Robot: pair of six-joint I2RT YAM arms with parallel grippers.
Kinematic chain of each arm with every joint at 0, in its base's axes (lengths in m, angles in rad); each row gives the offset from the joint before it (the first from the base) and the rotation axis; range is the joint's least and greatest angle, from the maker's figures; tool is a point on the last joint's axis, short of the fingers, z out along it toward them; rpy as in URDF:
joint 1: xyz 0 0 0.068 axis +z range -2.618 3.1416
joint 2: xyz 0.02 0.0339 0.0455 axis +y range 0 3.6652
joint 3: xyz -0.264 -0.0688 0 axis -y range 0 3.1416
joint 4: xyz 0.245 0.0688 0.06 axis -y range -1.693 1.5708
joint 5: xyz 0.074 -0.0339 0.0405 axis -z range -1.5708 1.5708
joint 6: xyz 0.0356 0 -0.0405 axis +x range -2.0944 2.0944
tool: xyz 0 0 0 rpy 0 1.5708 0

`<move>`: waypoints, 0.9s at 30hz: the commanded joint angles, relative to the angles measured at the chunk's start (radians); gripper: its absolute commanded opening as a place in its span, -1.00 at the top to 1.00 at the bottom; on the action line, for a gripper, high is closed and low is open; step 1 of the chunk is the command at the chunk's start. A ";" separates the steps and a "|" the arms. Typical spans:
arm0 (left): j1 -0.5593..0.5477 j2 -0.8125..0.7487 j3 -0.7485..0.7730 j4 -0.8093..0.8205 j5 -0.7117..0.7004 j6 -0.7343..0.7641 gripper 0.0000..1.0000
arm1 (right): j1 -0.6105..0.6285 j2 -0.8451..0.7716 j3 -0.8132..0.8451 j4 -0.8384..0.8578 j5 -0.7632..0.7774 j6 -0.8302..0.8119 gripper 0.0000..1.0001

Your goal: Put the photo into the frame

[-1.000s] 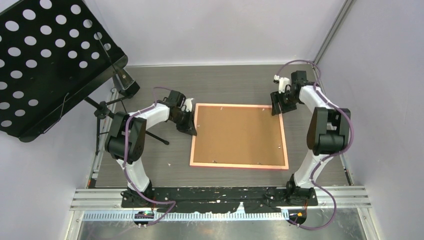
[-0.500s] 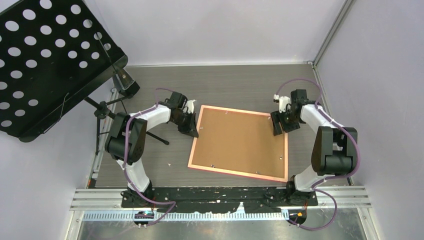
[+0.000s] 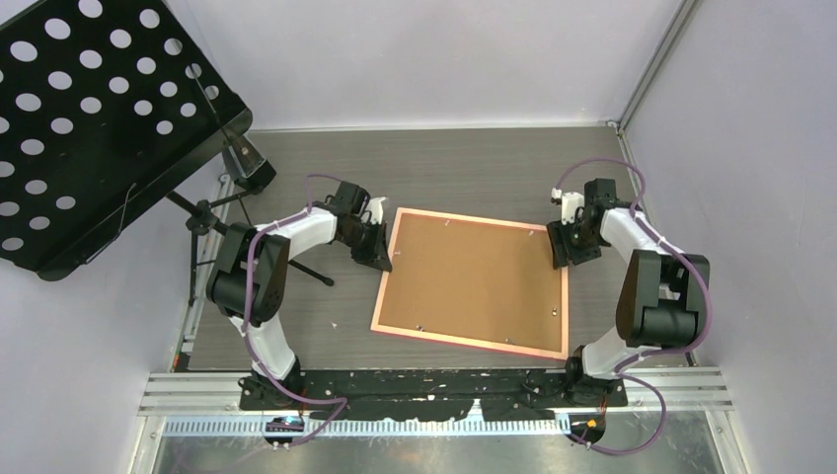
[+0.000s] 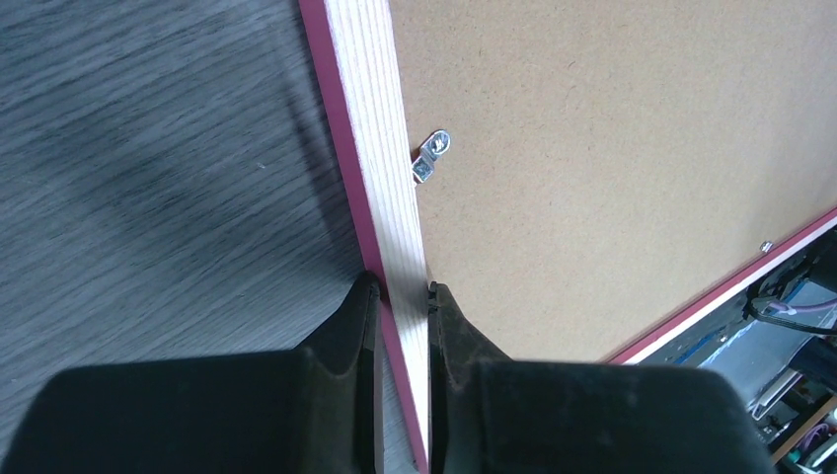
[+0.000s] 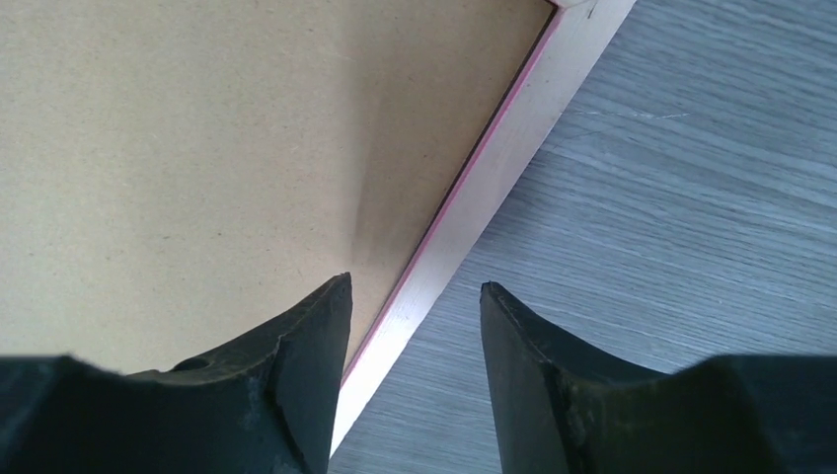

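The frame (image 3: 464, 342) lies back-up on the table, turned a little clockwise, its brown board (image 3: 474, 281) on top. My left gripper (image 3: 380, 259) is shut on the frame's left rail (image 4: 380, 148), one finger on each side, just short of a small metal clip (image 4: 431, 156). My right gripper (image 3: 563, 247) is open and straddles the right rail (image 5: 494, 168) near its far corner; one fingertip is over the board, the other over the table (image 5: 413, 283). The photo is out of view.
A black perforated music stand (image 3: 89, 118) fills the far left, with its tripod legs (image 3: 296, 262) reaching behind my left arm. Walls close in on the back and right. A metal rail (image 3: 434, 390) runs along the near edge.
The frame has swung from square to slightly clockwise. My right gripper moved nearer along the right rail, then shifted slightly outward. My left gripper has kept its hold.
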 commanded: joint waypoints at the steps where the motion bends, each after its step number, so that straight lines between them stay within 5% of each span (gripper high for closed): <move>1: -0.009 -0.027 -0.019 -0.024 0.007 0.039 0.78 | -0.016 0.051 0.014 0.023 -0.005 -0.011 -0.03; 8: -0.008 -0.030 -0.016 -0.030 -0.004 0.039 0.48 | -0.019 0.134 0.080 0.016 -0.071 -0.011 0.63; 12: -0.008 -0.034 -0.012 -0.035 -0.018 0.043 0.14 | -0.018 0.177 0.140 0.015 -0.120 -0.025 0.86; 27: 0.092 -0.147 -0.036 -0.033 -0.145 0.071 -0.58 | 0.125 0.365 0.388 0.002 -0.183 -0.133 0.89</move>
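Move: The frame's right rail runs fore and aft between the right hand's open fingers, about 2 cm below them; the frame's far right corner is some 9 cm ahead and 2 cm right, and a right clip on the backing about 12 cm back, 1 cm left. The left rail already sits in the left hand's closed fingers, with a left clip roughly 5 cm ahead and 2 cm right; the near left corner is some 17 cm back, 4 cm left. The frame's right rail gets pinched as the right hand sinks some 1.5 cm and shuts on it, then is hauled forward about 8.5 cm and leftward about 4, the hand turning some 10 degrees counter-clockwise. The left fingers open wide meanwhile, letting go of the left rail, and that hand then draws off left about 3.5 cm, rising slightly. ##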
